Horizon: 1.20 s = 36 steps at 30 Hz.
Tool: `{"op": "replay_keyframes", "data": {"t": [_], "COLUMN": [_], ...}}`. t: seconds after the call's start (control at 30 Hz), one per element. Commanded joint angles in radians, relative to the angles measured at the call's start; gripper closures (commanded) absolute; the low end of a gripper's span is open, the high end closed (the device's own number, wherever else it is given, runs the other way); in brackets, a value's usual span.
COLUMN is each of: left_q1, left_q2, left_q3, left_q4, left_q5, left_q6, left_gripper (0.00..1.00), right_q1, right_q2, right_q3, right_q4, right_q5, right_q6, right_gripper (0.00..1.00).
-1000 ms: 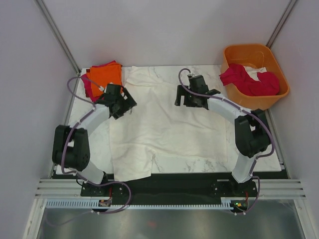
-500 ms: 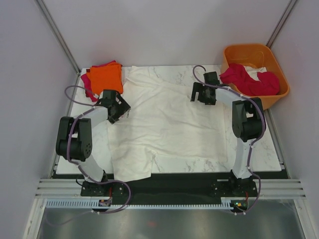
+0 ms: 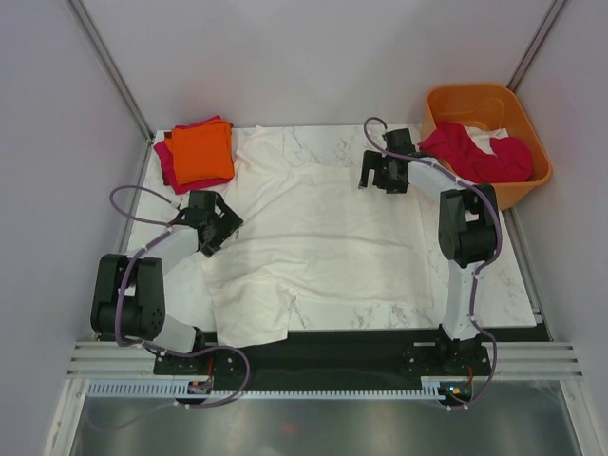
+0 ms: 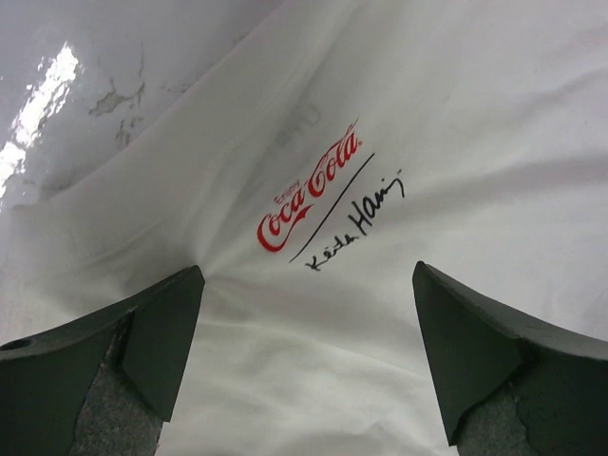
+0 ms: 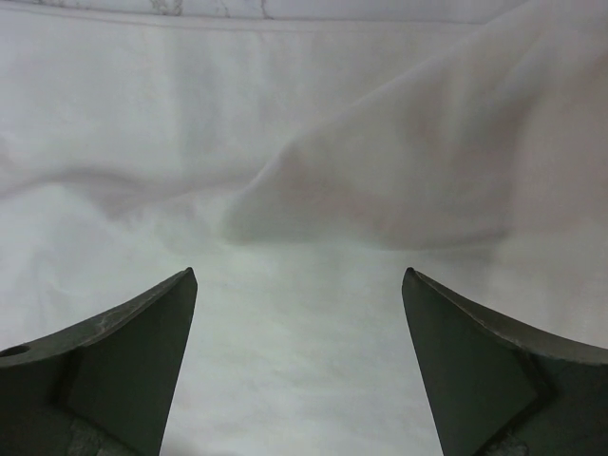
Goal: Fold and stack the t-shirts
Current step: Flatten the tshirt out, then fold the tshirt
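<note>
A large white t-shirt [image 3: 313, 237] lies spread over the marble table. Its small red script logo [image 4: 309, 198] with black handwriting shows in the left wrist view. My left gripper [image 3: 220, 231] is open and empty, low over the shirt's left edge [image 4: 313, 380]. My right gripper [image 3: 380, 180] is open and empty, over the shirt's far right part [image 5: 304, 313], where the cloth rises in a fold [image 5: 380, 180]. A folded orange tee [image 3: 201, 152] lies on a magenta-red one [image 3: 167, 163] at the far left corner. A magenta-red tee [image 3: 475, 154] and white cloth [image 3: 490, 141] sit in the tub.
The rigid orange tub [image 3: 494, 103] stands at the far right, just beyond my right arm. Grey walls close in the table on the left, back and right. Bare marble [image 3: 484, 275] shows right of the shirt.
My left gripper has drawn back toward the near left along the shirt's edge. My right gripper has moved to the far right, toward the tub. The shirt has shifted a little.
</note>
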Motion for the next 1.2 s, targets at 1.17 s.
{"op": "replay_keyframes", "data": {"t": [1.17], "left_q1": [-0.979], "left_q2": [-0.388], "left_q3": [-0.008], "left_q4": [-1.233], "left_q5": [-0.362], "left_q6": [-0.884], "left_gripper": [0.01], "right_q1": [0.330], "right_q2": [-0.822], "right_q3": [-0.647], "right_q4": [-0.017], "right_q5": [0.212], "right_q6": [0.086], "right_gripper": [0.02]}}
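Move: The white t-shirt's near-left sleeve, lying partly over the table's near edge, is about 25 cm back from the left hand, 8 cm to its right and 3 cm below; the shirt's printed logo is 4 cm ahead and 1 cm right, and the folded stack some 26 cm ahead and 9 cm left. From the right hand, the middle of the shirt's near edge lies roughly 36 cm back and 2 cm left, its near-right corner 38 cm back and 18 cm right. The left hand lifts off the cloth beside the logo, rises some 15 cm, then swings back and a little right and sinks low over the near-left sleeve at the table's edge, about 26 cm nearer the base, fingers still wide open, the wrist turned clockwise and the fingers tipped more steeply down. Meanwhile the right hand comes up off the shirt's far part and draws back about 19 cm towards its near edge, also drifting slightly left, and stops there open, hovering roughly 10 cm higher than it began. ##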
